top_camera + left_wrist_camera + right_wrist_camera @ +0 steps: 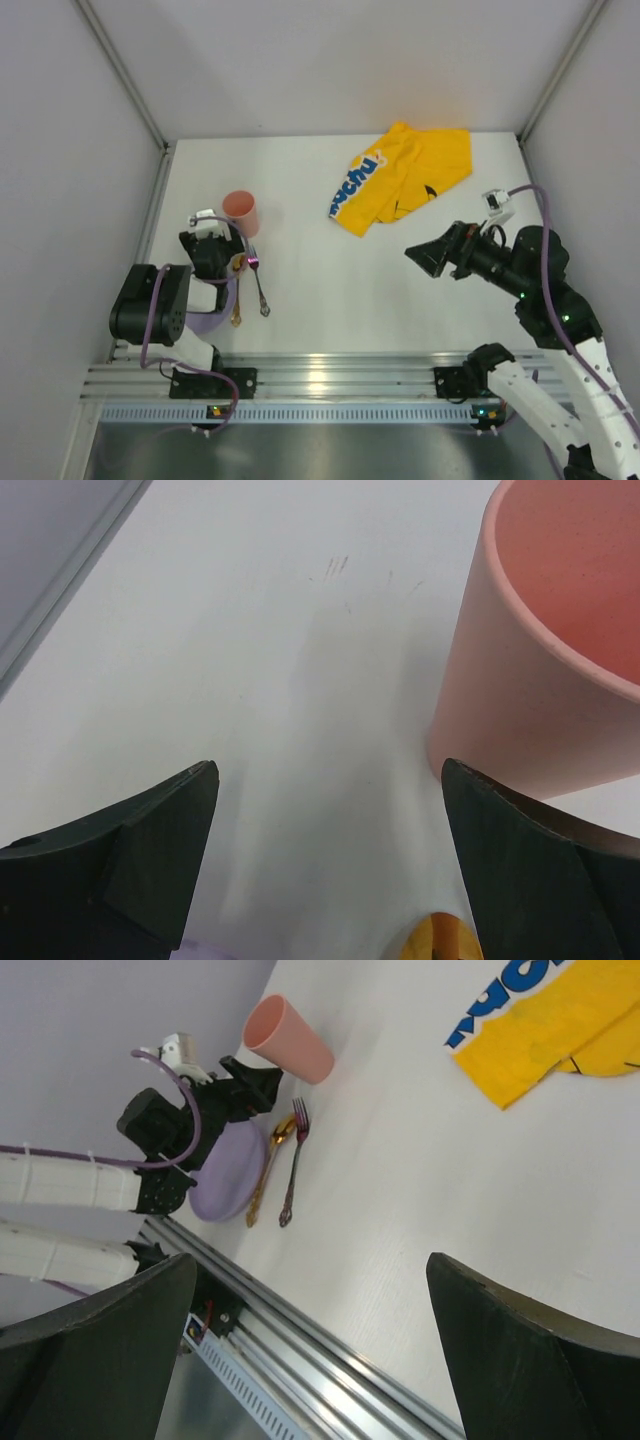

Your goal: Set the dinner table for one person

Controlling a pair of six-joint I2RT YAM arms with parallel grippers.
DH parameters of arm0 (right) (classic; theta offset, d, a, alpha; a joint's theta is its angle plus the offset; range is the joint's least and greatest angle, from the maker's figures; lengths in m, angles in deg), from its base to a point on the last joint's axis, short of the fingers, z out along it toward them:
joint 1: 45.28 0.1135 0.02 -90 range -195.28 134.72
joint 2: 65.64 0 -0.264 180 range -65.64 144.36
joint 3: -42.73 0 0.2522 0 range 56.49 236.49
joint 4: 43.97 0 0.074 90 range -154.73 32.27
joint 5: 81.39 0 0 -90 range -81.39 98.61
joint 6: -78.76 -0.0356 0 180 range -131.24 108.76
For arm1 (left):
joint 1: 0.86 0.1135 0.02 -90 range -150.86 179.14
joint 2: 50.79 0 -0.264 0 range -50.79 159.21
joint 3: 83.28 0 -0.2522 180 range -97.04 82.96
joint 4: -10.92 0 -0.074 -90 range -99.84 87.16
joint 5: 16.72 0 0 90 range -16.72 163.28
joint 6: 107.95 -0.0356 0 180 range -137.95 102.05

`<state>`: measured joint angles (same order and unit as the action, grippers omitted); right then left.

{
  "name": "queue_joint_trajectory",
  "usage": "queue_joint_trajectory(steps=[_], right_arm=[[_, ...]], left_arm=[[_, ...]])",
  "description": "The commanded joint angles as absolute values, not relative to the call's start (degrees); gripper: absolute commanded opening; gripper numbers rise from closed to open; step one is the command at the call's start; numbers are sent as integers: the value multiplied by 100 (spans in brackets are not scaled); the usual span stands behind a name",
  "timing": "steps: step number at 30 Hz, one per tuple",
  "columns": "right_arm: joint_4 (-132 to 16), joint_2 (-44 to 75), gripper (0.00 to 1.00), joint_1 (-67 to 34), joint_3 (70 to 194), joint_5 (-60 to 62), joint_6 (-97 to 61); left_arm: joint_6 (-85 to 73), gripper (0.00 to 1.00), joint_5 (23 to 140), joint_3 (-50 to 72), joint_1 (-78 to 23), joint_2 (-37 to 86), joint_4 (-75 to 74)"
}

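The white dinner table [330, 280] carries a pink cup [241, 210] at the left, upright. Below the cup a lilac plate [205, 318] lies partly under my left arm, with a gold spoon [237, 300] and a dark fork [259, 285] to its right. My left gripper [213, 243] is open and empty, low over the table just left of the cup [540, 670]; the spoon's bowl [440, 942] shows by its right finger. My right gripper [425, 255] is open and empty, raised over the right half. Its wrist view shows the cup [290, 1038], plate [228, 1172], spoon [268, 1165] and fork [293, 1160].
A crumpled yellow cloth with blue lettering [400, 178] lies at the back right, also in the right wrist view [560, 1020]. Silver rails [330, 375] run along the near edge. Grey walls close in the left, right and back.
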<state>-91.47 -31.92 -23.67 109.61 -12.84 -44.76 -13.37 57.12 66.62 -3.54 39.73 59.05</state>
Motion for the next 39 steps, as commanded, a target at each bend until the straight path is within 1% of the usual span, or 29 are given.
queue_joint_trajectory(steps=[1, 2, 3, 4, 6, 7, 9, 11, 12, 15, 17, 19, 21, 22, 23, 25, 26, 28, 30, 31, 34, 35, 36, 37, 38, 39], right_arm=[[-9693, -2716, 100, -2339, 11317, -993, -4412], [-9719, -2514, 100, -2339, 11309, -1054, -4385], [-9728, -2416, 100, -2331, 11318, -1098, -4368], [-9755, -2328, 100, -2339, 11326, -1116, -4350], [-9781, -2187, 100, -2339, 11318, -1099, -4332], [-9773, -2170, 100, -2331, 11309, -1038, -4332], [-9773, -2152, 100, -2331, 11300, -932, -4358], [-9781, -2082, 100, -2339, 11283, -896, -4376], [-9773, -2038, 100, -2339, 11291, -888, -4367], [-9781, -1810, 100, -2339, 11318, -993, -4297], [-9764, -1643, 100, -2339, 11327, -1125, -4253], [-9755, -1554, 100, -2331, 11318, -1238, -4209], [-9720, -1519, 100, -2339, 11309, -1318, -4183], [-9702, -1519, 100, -2339, 11309, -1353, -4174], [-9711, -1536, 100, -2339, 11309, -1362, -4174], [-9720, -1589, 100, -2339, 11292, -1389, -4148], [-9737, -1633, 100, -2339, 11274, -1397, -4148], [-9755, -1677, 100, -2348, 11230, -1389, -4148], [-9781, -1738, 100, -2357, 11160, -1380, -4191], [-9790, -1773, 100, -2357, 11133, -1328, -4200], [-9851, -1897, 100, -2374, 11037, -1161, -4297], [-9913, -1958, 100, -2383, 11019, -1117, -4314], [-9931, -2002, 100, -2392, 10975, -1081, -4367], [-9913, -2063, 100, -2392, 10949, -1038, -4385], [-9931, -2168, 100, -2409, 10940, -994, -4420], [-9957, -2195, 100, -2410, 10931, -958, -4446]], left_arm=[[-1259, 98, 5508, 6696, -376, 3702, 6283], [-1268, 98, 5465, 6670, -385, 3588, 6212], [-1198, 98, 5160, 6583, -385, 3248, 5854], [-1093, 99, 4983, 6443, -385, 3044, 4746], [-1022, 98, 4491, 5741, -376, 2640, 3466], [-1178, 98, 4559, 5303, -376, 2551, 2529], [-1442, 98, 4944, 4966, -376, 2244, 1864], [-1277, 99, 4964, 4579, -376, 1919, 995], [-1207, 98, 4972, 4500, -376, 1560, 755], [-899, 98, 5218, 3991, -367, 1058, -167], [-391, 98, 5393, 3332, -341, 1108, -870], [108, 98, 5587, 2570, -219, 1537, -1801], [637, 98, 5657, 2076, 52, 2063, -2730], [805, 98, 5841, 1638, 81, 2206, -2919], [693, 98, 6330, 1451, 72, 2311, -2973], [605, 99, 6493, 1012, -15, 2374, -3001], [604, 99, 6371, 871, -68, 2365, -2965], [482, 99, 6054, 363, -480, 2505, -2930], [411, 98, 5975, -34, -901, 2933, -2947], [394, 98, 5896, -506, -1069, 3102, -3113], [988, 98, 5640, -1535, -1667, 3639, -3351], [1017, 99, 5693, -1635, -1825, 3701, -3003], [1044, 99, 5850, -1644, -2044, 3762, -2722], [1209, 98, 6634, -1349, -2046, 3771, -2362], [1507, 98, 7260, -1111, -1959, 3763, -1401], [1875, 98, 7919, -813, -1671, 3841, -878]])
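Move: The yellow napkin lies far off to the left hand's right, about 52 cm, and some 18 cm farther ahead, 6 cm lower. Near this hand the cup stands roughly 6 cm ahead and 7 cm right; the spoon's middle is 12 cm back and 6 cm right, the plate 15 cm back and 3 cm left. From the right hand the napkin is about 38 cm ahead, 2 cm left, 30 cm below. Open and empty, the left hand climbs about 30 cm, then swings right towards the napkin; the right sinks 7 cm. ##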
